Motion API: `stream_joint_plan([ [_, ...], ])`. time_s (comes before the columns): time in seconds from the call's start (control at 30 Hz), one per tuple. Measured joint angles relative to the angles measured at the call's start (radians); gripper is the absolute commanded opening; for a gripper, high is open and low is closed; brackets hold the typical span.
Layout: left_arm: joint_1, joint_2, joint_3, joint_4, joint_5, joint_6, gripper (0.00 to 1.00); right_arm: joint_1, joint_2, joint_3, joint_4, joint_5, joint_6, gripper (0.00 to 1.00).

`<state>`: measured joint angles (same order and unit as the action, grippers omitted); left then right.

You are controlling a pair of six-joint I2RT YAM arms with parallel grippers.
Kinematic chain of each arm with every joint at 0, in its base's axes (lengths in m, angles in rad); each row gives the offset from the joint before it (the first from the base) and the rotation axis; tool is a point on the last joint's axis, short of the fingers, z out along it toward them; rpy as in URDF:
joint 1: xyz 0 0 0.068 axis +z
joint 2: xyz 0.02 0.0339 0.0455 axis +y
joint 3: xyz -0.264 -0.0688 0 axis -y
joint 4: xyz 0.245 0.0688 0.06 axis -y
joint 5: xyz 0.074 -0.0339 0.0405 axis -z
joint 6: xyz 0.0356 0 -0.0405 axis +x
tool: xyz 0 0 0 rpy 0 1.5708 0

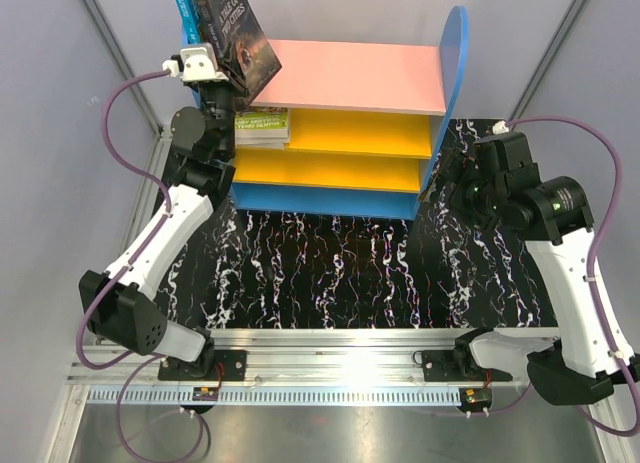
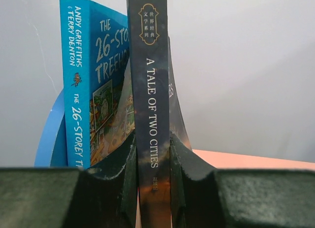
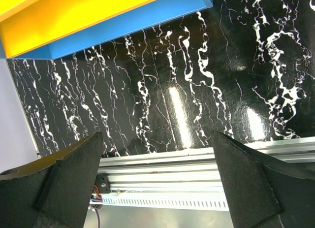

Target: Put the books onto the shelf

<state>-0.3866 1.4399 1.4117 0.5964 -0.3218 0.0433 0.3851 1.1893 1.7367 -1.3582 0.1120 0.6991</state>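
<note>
My left gripper is shut on the spine of the dark "A Tale of Two Cities" book. It holds the book upright over the left end of the shelf's pink top board. Just to its left the blue "26-Storey Treehouse" book stands upright by the blue side panel. A yellow-green book lies flat on the upper yellow board. My right gripper hangs open and empty over the mat, right of the shelf.
The shelf stands at the back of a black, white-veined mat. Its blue bottom board faces the arms. A metal rail runs along the near edge. Grey walls close in on the sides.
</note>
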Motion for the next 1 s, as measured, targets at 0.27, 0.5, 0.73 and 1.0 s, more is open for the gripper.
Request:
stream_joint_plan([
  [0.27, -0.006, 0.048, 0.006, 0.103, -0.069, 0.044, 0.00, 0.000, 0.002, -0.055, 0.004, -0.001, -0.003, 1.00],
  [0.5, -0.007, 0.161, 0.114, 0.130, -0.068, 0.125, 0.00, 0.000, 0.018, -0.087, 0.009, -0.006, -0.004, 1.00],
  [0.73, -0.008, 0.204, 0.155, 0.147, -0.067, 0.210, 0.00, 0.000, 0.026, -0.117, 0.026, -0.008, -0.004, 1.00],
  [1.0, -0.008, 0.280, 0.212, 0.211, -0.070, 0.328, 0.00, 0.000, 0.040, -0.150, 0.037, -0.010, -0.007, 1.00],
])
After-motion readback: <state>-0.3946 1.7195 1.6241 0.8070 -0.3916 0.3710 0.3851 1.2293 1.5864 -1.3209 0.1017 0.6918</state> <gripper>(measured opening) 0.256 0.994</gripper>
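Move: My left hand holds A Tale of Two Cities by its spine at the top of the shelf. The 26-Storey Treehouse standing there has its middle about 9 cm ahead, 7 cm to the left and 5 cm above that hand. The green book stack lies one shelf down, some 5 cm ahead, 3 cm right and 12 cm below it. From my empty right hand, the 26-Storey book is roughly 30 cm ahead, 52 cm left and 25 cm higher. I keep the spine pinched in my left hand and, after a tiny shift left, push A Tale of Two Cities forward about 5 cm along the right side of the 26-Storey book. As it goes in I turn it some 13 degrees counter-clockwise, roll its left side up about 10 and tip the fingers slightly upward. My open, empty right hand sinks about 5 cm. ##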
